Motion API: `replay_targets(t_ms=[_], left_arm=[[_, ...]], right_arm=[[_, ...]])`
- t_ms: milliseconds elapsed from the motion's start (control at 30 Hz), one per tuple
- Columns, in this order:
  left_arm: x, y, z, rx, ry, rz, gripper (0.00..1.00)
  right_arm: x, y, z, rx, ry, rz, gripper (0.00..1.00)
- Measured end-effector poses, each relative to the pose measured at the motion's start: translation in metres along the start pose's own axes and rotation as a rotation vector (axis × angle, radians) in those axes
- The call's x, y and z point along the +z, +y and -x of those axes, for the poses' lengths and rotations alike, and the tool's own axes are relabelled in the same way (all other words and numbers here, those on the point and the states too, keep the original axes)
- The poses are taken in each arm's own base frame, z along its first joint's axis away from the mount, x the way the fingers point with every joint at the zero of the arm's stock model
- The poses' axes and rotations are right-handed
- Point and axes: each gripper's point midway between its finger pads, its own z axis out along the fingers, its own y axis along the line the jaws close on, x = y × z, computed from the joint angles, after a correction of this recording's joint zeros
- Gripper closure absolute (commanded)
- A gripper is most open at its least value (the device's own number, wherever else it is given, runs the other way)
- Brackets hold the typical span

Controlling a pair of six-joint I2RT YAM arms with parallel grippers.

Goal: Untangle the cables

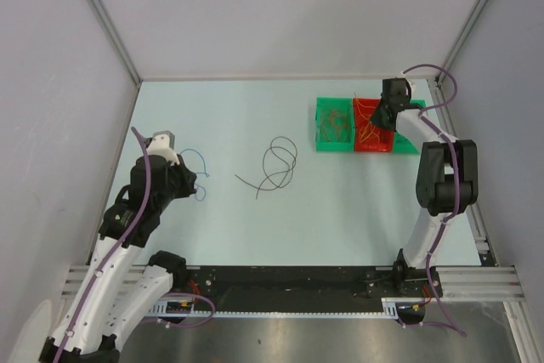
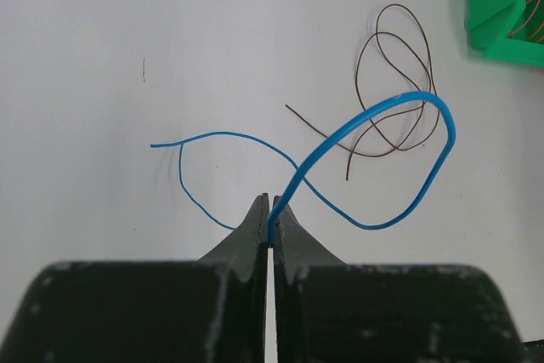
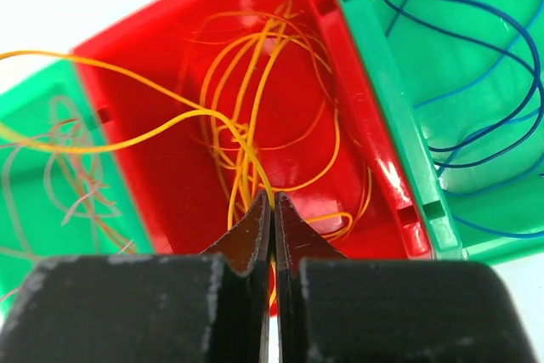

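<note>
My left gripper [image 2: 272, 210] is shut on a blue cable [image 2: 442, 125], which arcs up from the tips and trails in a thin loop over the table. From above, that gripper [image 1: 190, 178] is at the table's left with the blue cable [image 1: 202, 159] beside it. A dark brown cable [image 1: 281, 138] lies coiled alone mid-table, and its dark loops [image 2: 406, 13] show beyond the blue arc. My right gripper [image 3: 273, 201] is shut on an orange cable [image 3: 195, 112] over the red bin [image 3: 153, 184], where more orange cables lie tangled.
Three bins stand in a row at the back right: a green bin [image 1: 333, 144], the red bin [image 1: 361, 147] and another green bin [image 1: 411, 147] under the right arm. One green bin [image 3: 399, 82] holds blue cables [image 3: 518, 65]; the other [image 3: 34, 99] holds pale reddish ones.
</note>
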Motion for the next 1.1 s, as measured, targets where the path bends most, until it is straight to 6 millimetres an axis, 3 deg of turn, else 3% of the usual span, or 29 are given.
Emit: replay_targets(t_ms=[267, 533, 633, 667, 700, 733, 833, 1100], left_arm=[[0.001, 0.0, -0.001, 0.001, 0.005, 0.002, 1.0], [0.001, 0.0, -0.001, 0.001, 0.004, 0.002, 1.0], [0.001, 0.0, 0.0, 0.001, 0.004, 0.002, 1.0], [0.001, 0.0, 0.0, 0.0, 0.002, 0.001, 1.0], [0.0, 0.0, 0.0, 0.0, 0.001, 0.0, 1.0], [0.0, 0.0, 0.0, 0.0, -0.002, -0.001, 1.0], [-0.002, 0.0, 0.002, -0.002, -0.012, -0.005, 1.0], [-0.006, -0.001, 0.004, -0.004, -0.029, -0.013, 1.0]], right_arm=[[0.014, -0.021, -0.007, 0.024, 0.016, -0.065, 1.0], [0.014, -0.027, -0.003, 0.029, 0.004, -0.083, 1.0], [0.013, -0.025, -0.004, 0.024, 0.007, -0.082, 0.84], [0.012, -0.025, -0.005, 0.021, 0.009, -0.082, 0.72], [0.01, -0.025, -0.004, 0.02, 0.008, -0.081, 0.65], [0.006, -0.025, -0.002, 0.016, 0.006, -0.079, 0.57], [-0.015, -0.02, 0.012, 0.013, -0.029, -0.057, 0.45], [-0.087, 0.0, 0.07, 0.033, -0.179, 0.024, 0.42]])
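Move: The right hand, fingers shut on the yellow cable, hangs over the near part of the red bin, whose middle is about 6 cm farther ahead, level sideways and 7 cm lower. The green bin with blue cables is about 13 cm right of the red one, the green bin with orange cables about 13 cm left of it. From the left hand the red bin lies roughly 31 cm ahead, 51 cm right and 18 cm lower. Down about 2 cm and then some 2 cm to the right, still over the red bin, the right hand brings the held yellow cable in and pauses. Its fingers then open to a little over half and let go of the cable; the hand climbs steeply some 12 cm, easing back slightly, the fingers tilting up about 10 degrees. ##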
